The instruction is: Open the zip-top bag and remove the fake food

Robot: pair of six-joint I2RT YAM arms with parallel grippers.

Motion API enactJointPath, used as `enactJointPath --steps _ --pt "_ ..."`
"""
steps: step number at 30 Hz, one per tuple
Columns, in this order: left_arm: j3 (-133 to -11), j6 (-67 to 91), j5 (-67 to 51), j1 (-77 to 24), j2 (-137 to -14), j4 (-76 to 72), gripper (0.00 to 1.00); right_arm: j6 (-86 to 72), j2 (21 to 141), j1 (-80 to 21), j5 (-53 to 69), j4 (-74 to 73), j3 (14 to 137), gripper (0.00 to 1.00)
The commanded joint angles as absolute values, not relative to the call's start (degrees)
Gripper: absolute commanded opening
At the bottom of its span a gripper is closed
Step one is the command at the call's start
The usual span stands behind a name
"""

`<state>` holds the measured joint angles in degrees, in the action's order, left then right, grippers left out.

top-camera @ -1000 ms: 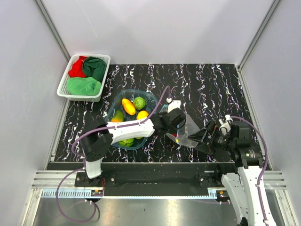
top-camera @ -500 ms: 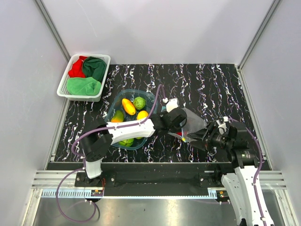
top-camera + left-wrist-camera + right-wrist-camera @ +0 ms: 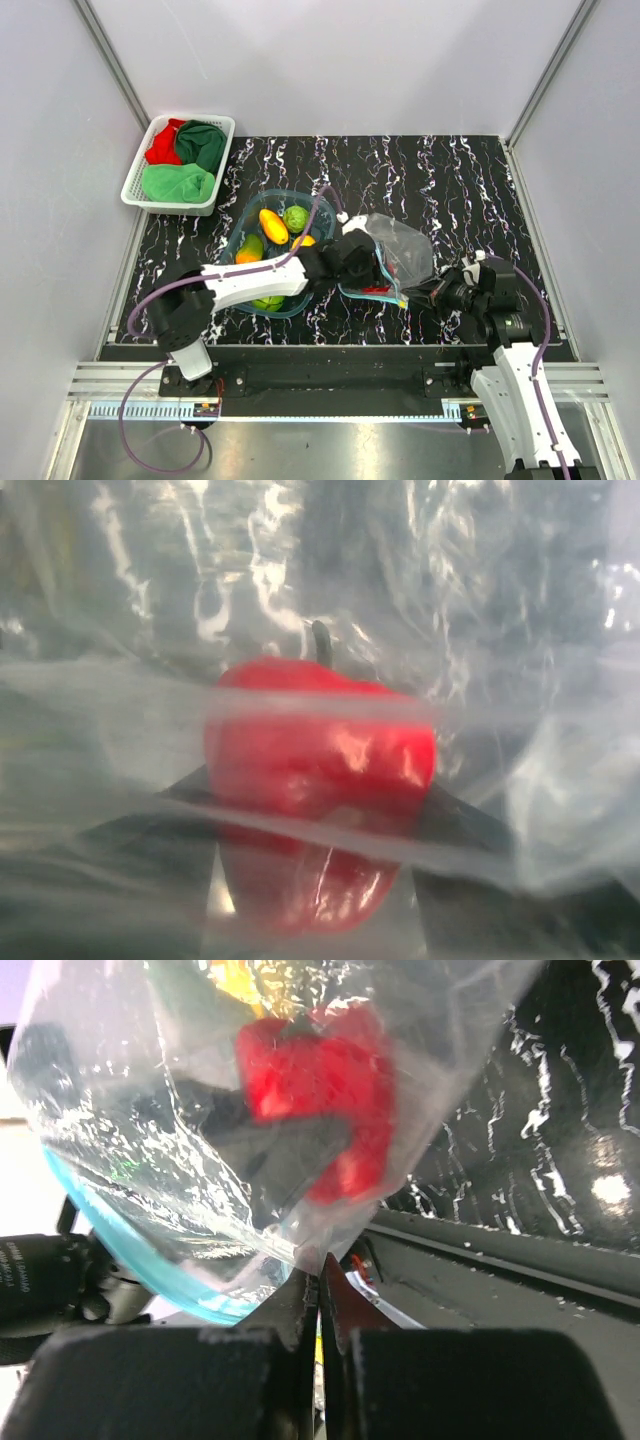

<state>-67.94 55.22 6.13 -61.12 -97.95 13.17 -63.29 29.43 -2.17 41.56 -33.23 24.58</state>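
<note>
The clear zip-top bag [image 3: 400, 248] hangs just above the table, right of centre, its teal zip strip [image 3: 130, 1260] towards my left arm. My left gripper [image 3: 368, 275] reaches into the bag's mouth. In the left wrist view its dark fingers [image 3: 470, 825] press both sides of a glossy red pepper [image 3: 320, 750], seen through plastic. My right gripper [image 3: 320, 1270] is shut on the bag's bottom corner; the red pepper [image 3: 310, 1070] shows inside the bag [image 3: 150, 1110]. More fake food, an orange piece [image 3: 272, 225] and a green one [image 3: 296, 217], lies in the blue tub [image 3: 232, 245].
A white basket [image 3: 135, 185] with red and green cloths stands at the back left corner. The blue tub lies under my left forearm. Grey walls enclose the table on three sides, and a metal rail runs along the near edge.
My left gripper has drawn back to the left with the bag's mouth over it. The bag has lifted and billowed, and my right gripper has followed leftward, holding the corner.
</note>
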Motion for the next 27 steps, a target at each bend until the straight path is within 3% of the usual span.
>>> enactJointPath --steps 1,6,10,16,21,27 --pt "-64.5 49.7 -4.0 -58.1 -90.0 10.1 0.0 -54.6 30.8 -2.3 36.0 -35.7 28.8 0.0" --pt "-62.6 50.7 -11.0 -56.2 -86.6 4.8 0.0 -49.0 31.5 -2.3 30.4 -38.1 30.4 0.0" --pt "-62.1 52.5 -3.5 -56.0 -85.4 1.6 0.0 -49.2 29.8 -2.3 34.4 -37.7 29.4 0.0" --pt "-64.3 55.7 -0.1 -55.5 -86.8 -2.0 0.0 -44.7 29.2 -2.3 27.9 -44.5 31.7 0.0" --pt "-64.8 54.3 8.4 -55.8 -85.5 -3.4 0.0 -46.4 32.0 -2.3 34.9 -42.0 30.3 0.0" --pt "-63.9 53.6 11.1 -56.0 -85.8 -10.5 0.0 -45.9 29.4 -2.3 30.6 -43.7 29.5 0.0"
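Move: The blue bin, where the red pepper already in the left fingers is to go, has its middle about 21 cm left of that hand, 6 cm ahead and 6 cm lower. In it, the green round fruit lies some 13 cm ahead and 18 cm left of the hand. The bag's yellow zip end is about 5 cm back and 5 cm right. From the right hand, shut on the bag, the red pepper lies roughly 4 cm ahead and 7 cm left. Still gripping the red pepper, the left hand lifts about 5 cm while the right keeps pinching the bag. ##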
